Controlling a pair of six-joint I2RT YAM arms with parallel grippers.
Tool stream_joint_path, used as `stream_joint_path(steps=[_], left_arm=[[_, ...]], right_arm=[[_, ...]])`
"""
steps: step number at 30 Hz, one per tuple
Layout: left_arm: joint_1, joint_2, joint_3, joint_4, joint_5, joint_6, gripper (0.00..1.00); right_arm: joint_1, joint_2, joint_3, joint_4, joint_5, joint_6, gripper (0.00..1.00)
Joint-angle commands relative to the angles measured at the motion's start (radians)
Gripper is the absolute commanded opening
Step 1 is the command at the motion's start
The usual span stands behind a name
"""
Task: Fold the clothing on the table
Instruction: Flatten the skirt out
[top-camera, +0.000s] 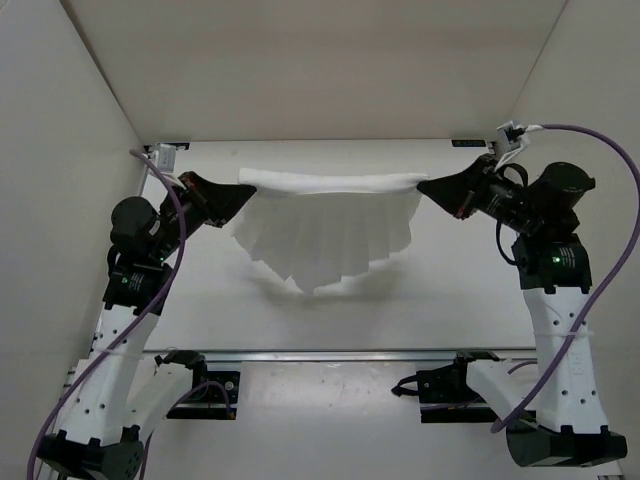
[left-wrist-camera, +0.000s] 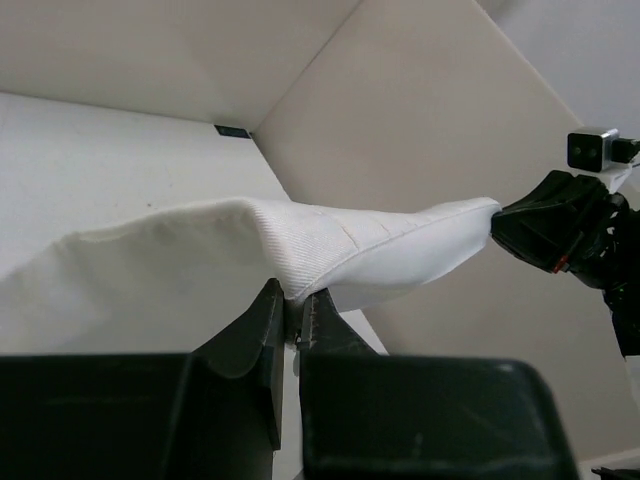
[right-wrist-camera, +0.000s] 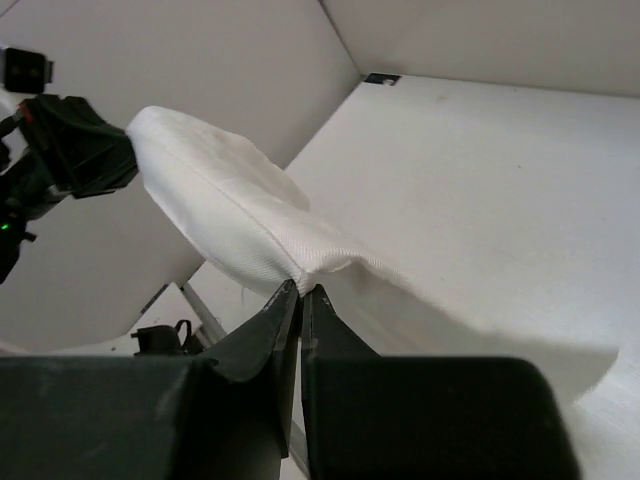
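The white clothing (top-camera: 325, 235) hangs in the air above the table (top-camera: 470, 290), stretched between both arms, its top edge taut and its pleated lower part drooping to a point. My left gripper (top-camera: 240, 190) is shut on the clothing's left upper corner; in the left wrist view the cloth (left-wrist-camera: 300, 245) is pinched between the jaws of the left gripper (left-wrist-camera: 295, 300). My right gripper (top-camera: 422, 187) is shut on the right upper corner, and the cloth (right-wrist-camera: 240, 220) runs from the right gripper (right-wrist-camera: 300, 292) away to the other arm.
White walls (top-camera: 80, 110) enclose the table on the left, right and back. A metal rail (top-camera: 330, 354) runs along the near edge, with the arm bases (top-camera: 440, 385) bolted just on the near side of it. The clothing's shadow (top-camera: 300, 292) falls on the table.
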Motion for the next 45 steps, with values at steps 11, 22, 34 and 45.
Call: stream_joint_path(steps=[11, 22, 34, 45], left_arm=[[0.068, 0.532, 0.308, -0.072, 0.006, 0.123, 0.0], [0.071, 0.539, 0.391, -0.088, -0.03, 0.143, 0.0], [0.042, 0.537, -0.491, 0.223, 0.036, 0.07, 0.0], [-0.121, 0.134, -0.703, 0.017, -0.156, -0.008, 0.0]], right_arm=[[0.084, 0.631, 0.457, -0.092, -0.066, -0.106, 0.0], [0.034, 0.744, 0.553, -0.117, -0.103, -0.103, 0.0], [0.101, 0.628, -0.349, 0.189, 0.071, 0.059, 0.0], [0.144, 0.117, -0.749, 0.013, 0.222, 0.095, 0.0]])
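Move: Ahead of both raised hands lies the bare table patch for the skirt: its middle is about 9 cm forward and 13 cm right of the left hand, 9 cm forward and 14 cm left of the right, some 39 cm lower. Hanging between them, the skirt has its middle about 2 cm back, 12 cm below and 13 cm inward of each. The metal rail runs on the table's near side, roughly 16 cm straight behind each hand, about 39 cm down. Flinging the held edge of the skirt forward about 17 cm with a shallow dip, both hands swing back up to starting height, then sweep fast down and back to just above the table, tipping the fingers down some 50 degrees. They end about 33 cm lower, rising slightly and still drawing back at the last, each keeping its pinch. ##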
